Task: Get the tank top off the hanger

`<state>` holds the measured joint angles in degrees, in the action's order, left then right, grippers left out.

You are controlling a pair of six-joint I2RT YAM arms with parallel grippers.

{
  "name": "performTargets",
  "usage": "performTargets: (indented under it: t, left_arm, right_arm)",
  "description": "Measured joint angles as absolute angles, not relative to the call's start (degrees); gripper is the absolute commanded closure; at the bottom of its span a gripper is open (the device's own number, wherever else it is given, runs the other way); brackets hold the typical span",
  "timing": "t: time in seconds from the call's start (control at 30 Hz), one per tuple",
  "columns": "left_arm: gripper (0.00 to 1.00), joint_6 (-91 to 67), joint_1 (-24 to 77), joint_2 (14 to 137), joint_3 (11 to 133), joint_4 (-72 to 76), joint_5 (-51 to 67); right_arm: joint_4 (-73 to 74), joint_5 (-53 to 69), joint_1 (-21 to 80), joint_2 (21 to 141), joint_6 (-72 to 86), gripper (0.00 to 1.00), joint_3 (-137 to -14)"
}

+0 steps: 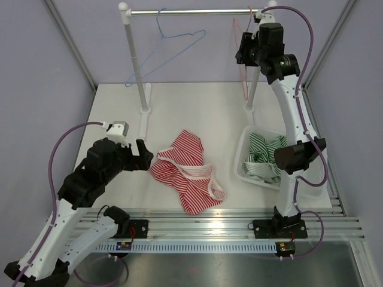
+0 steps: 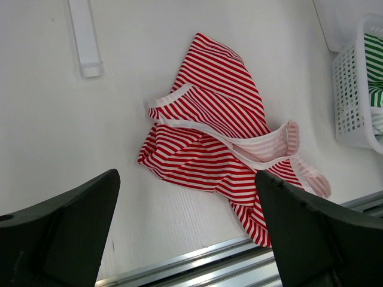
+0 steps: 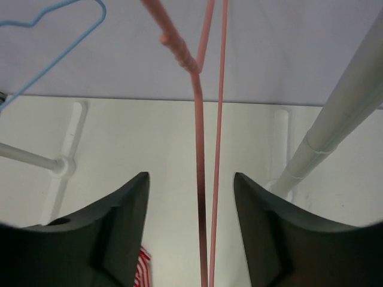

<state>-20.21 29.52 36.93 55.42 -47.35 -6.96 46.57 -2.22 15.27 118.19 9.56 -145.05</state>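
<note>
The red-and-white striped tank top (image 1: 185, 170) (image 2: 209, 119) lies crumpled on the white table, off any hanger. The bare pink hanger (image 1: 242, 72) (image 3: 199, 149) hangs from the rail at the right end. My right gripper (image 1: 244, 51) (image 3: 191, 179) is raised at the hanger. Its jaws stand apart on either side of the two pink wires, with a gap on both sides. My left gripper (image 1: 142, 156) (image 2: 187, 179) is wide open well above the table, at the left edge of the tank top, holding nothing.
A bare blue hanger (image 1: 165, 37) hangs on the rail (image 1: 191, 11) to the left. The rack's white posts (image 1: 136, 60) stand at the back. A white basket (image 1: 244, 149) (image 2: 350, 89) with green striped clothes sits at the right.
</note>
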Motion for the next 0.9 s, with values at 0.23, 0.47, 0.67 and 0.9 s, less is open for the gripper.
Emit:
performTargets:
  t: [0.23,0.47,0.67,0.9]
  left_arm:
    - [0.01,-25.47,31.92,44.93,54.94,-45.01,-9.43]
    - [0.01,-30.65,40.34,61.76,52.60,-36.36,-11.51]
    - [0.01,-32.08,45.63,75.11,51.22,-29.78,-12.27]
    - [0.04,-34.52,50.13,87.26,49.54,-22.31,-12.01]
  right_arm:
    - [47.66,0.56,15.27,107.22,8.80,0.01,-132.00]
    - [44.80,6.20,15.27,77.69,9.30,0.00,-101.01]
    - [41.60,14.66,15.27,54.59,10.72,0.00,-83.00]
    - [38.70,24.84,15.27,39.53,13.82,0.01,-69.14]
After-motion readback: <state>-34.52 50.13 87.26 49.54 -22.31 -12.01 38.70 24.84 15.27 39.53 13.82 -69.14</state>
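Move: The red striped tank top lies about 12 cm to the left gripper's right, 2 cm ahead and 24 cm below; the basket with the green top is some 44 cm right and 7 cm ahead of that gripper, the left rack foot about 21 cm ahead and 5 cm left. From the right gripper, the pink hanger is at its fingertips, its middle some 5 cm down, while the tank top is roughly 33 cm back, 15 cm left and 38 cm below. Bring the open left gripper down about 20 cm and rightward some 14 cm onto the red tank top's white trim, edging forward at first, and tip the fingers further down by about 25 degrees. Meanwhile finish opening the right fingers to free the pink hanger and draw that hand straight back about 35 cm at much the same height, turning it counter-clockwise. ##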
